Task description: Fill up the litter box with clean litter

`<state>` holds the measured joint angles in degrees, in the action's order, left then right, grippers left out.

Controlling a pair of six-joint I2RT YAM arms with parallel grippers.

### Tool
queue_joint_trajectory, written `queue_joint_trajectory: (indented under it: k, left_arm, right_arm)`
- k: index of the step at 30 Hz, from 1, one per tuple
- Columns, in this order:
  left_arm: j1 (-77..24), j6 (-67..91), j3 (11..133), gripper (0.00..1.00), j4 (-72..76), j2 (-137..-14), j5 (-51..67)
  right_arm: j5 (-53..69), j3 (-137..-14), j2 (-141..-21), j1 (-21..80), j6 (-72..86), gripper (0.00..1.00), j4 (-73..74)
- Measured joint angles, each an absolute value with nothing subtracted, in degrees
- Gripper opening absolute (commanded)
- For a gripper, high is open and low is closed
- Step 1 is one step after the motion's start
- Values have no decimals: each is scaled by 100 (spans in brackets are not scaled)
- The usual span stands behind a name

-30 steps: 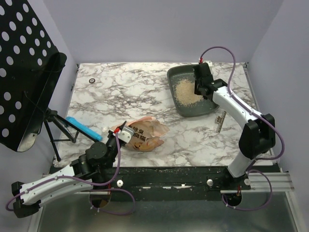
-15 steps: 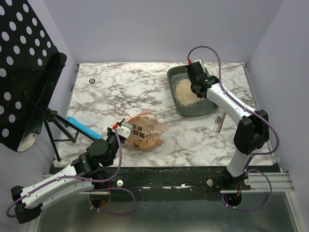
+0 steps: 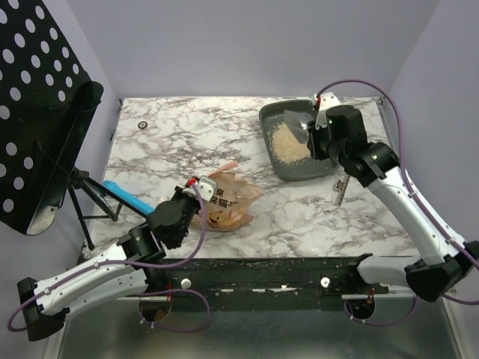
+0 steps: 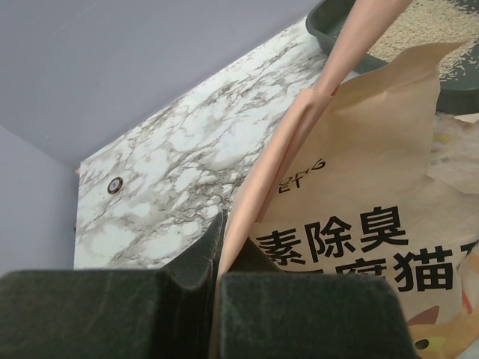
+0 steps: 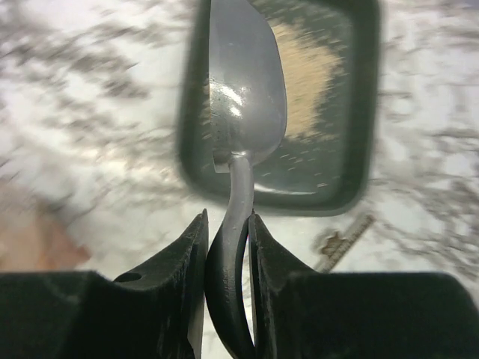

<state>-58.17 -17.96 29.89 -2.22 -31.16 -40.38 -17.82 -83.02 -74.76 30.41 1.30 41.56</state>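
The dark grey litter box (image 3: pixel 268 120) stands at the back right of the marble table, with a heap of pale tan clean litter (image 3: pixel 287 145) inside. My right gripper (image 3: pixel 314 134) hovers over the box, shut on the handle of a small grey scoop (image 3: pixel 294 118). In the right wrist view the scoop (image 5: pixel 244 97) hangs above the litter box (image 5: pixel 191 112) and its litter (image 5: pixel 303 67), the gripper (image 5: pixel 227 224) clamped on the handle. My left gripper (image 3: pixel 196 187) is shut on the edge of the orange-tan litter bag (image 3: pixel 228 206). The left wrist view has the bag (image 4: pixel 359 187) pinched in that gripper (image 4: pixel 221 247).
A black perforated stand (image 3: pixel 45 112) rises at the left edge. A blue object (image 3: pixel 127 198) lies beside it. A small ring (image 3: pixel 142 125) sits at the back left of the table. A thin strip (image 3: pixel 342 187) lies in front of the litter box.
My right arm has swung up and to the right, carrying the scoop higher over the box. My left arm has pushed forward, still holding the bag's edge.
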Motion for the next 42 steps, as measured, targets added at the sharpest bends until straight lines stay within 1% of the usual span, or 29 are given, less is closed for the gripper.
queue_joint_trajectory:
  k: [2,4,8,10,13,18,26,34,35,36,39,42]
  left_arm:
    - [-5819,-1859,3146,0,-202,-3385,-4154]
    - [-5819,-1957,3214,0,-84,-3555,-4263]
    - [-5819,-2222,3267,0,294,-3765,-4569]
    - [-5817,-2379,3310,0,517,-3846,-4729]
    - [-5811,-2497,3341,0,847,-3889,-4967]
    - [-5758,-2355,3343,0,978,-3887,-5271]
    - [-5745,-2086,3341,0,937,-3830,-5411]
    - [-5749,-1483,3343,0,338,-3621,-5212]
    - [-5749,-1402,3343,0,270,-3607,-5177]
    - [-5749,-1326,3345,0,204,-3599,-5133]
    - [-5749,-1170,3406,0,25,-3597,-5011]
    - [-5749,-1081,3420,0,-12,-3594,-4919]
  right_arm:
    - [-985,-7878,-7067,3041,209,0,4150]
    - [-386,-7544,-6908,3048,268,0,4119]
    - [548,-6978,-7039,3144,458,0,3874]
    - [766,-6807,-7240,3205,626,0,3645]
    - [843,-6753,-7623,3264,888,0,3236]
    - [825,-6886,-8532,3269,1269,0,2344]
    - [687,-8084,-10554,3269,1599,0,1570]
    - [602,-8973,-11644,3269,1669,0,1118]
    - [600,-9056,-11738,3269,1667,2,1072]
    - [593,-9146,-11830,3269,1667,7,1026]
    - [578,-9384,-12064,3269,1669,25,939]
    - [561,-9657,-12315,3269,1669,32,884]
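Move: The right hand holds the scoop; the bare tabletop it goes for lies about 16 cm ahead, 21 cm left and 27 cm below. The litter box is some 18 cm ahead, 5 cm left; the paper bag roughly 6 cm back, 23 cm left, both well below. From the left hand, still gripping the bag's rim, that tabletop lies about 27 cm ahead, 10 cm right, 24 cm below. Right hand takes the scoop 20 cm left and down, back then forward, towards bare tabletop; left keeps the bag. ##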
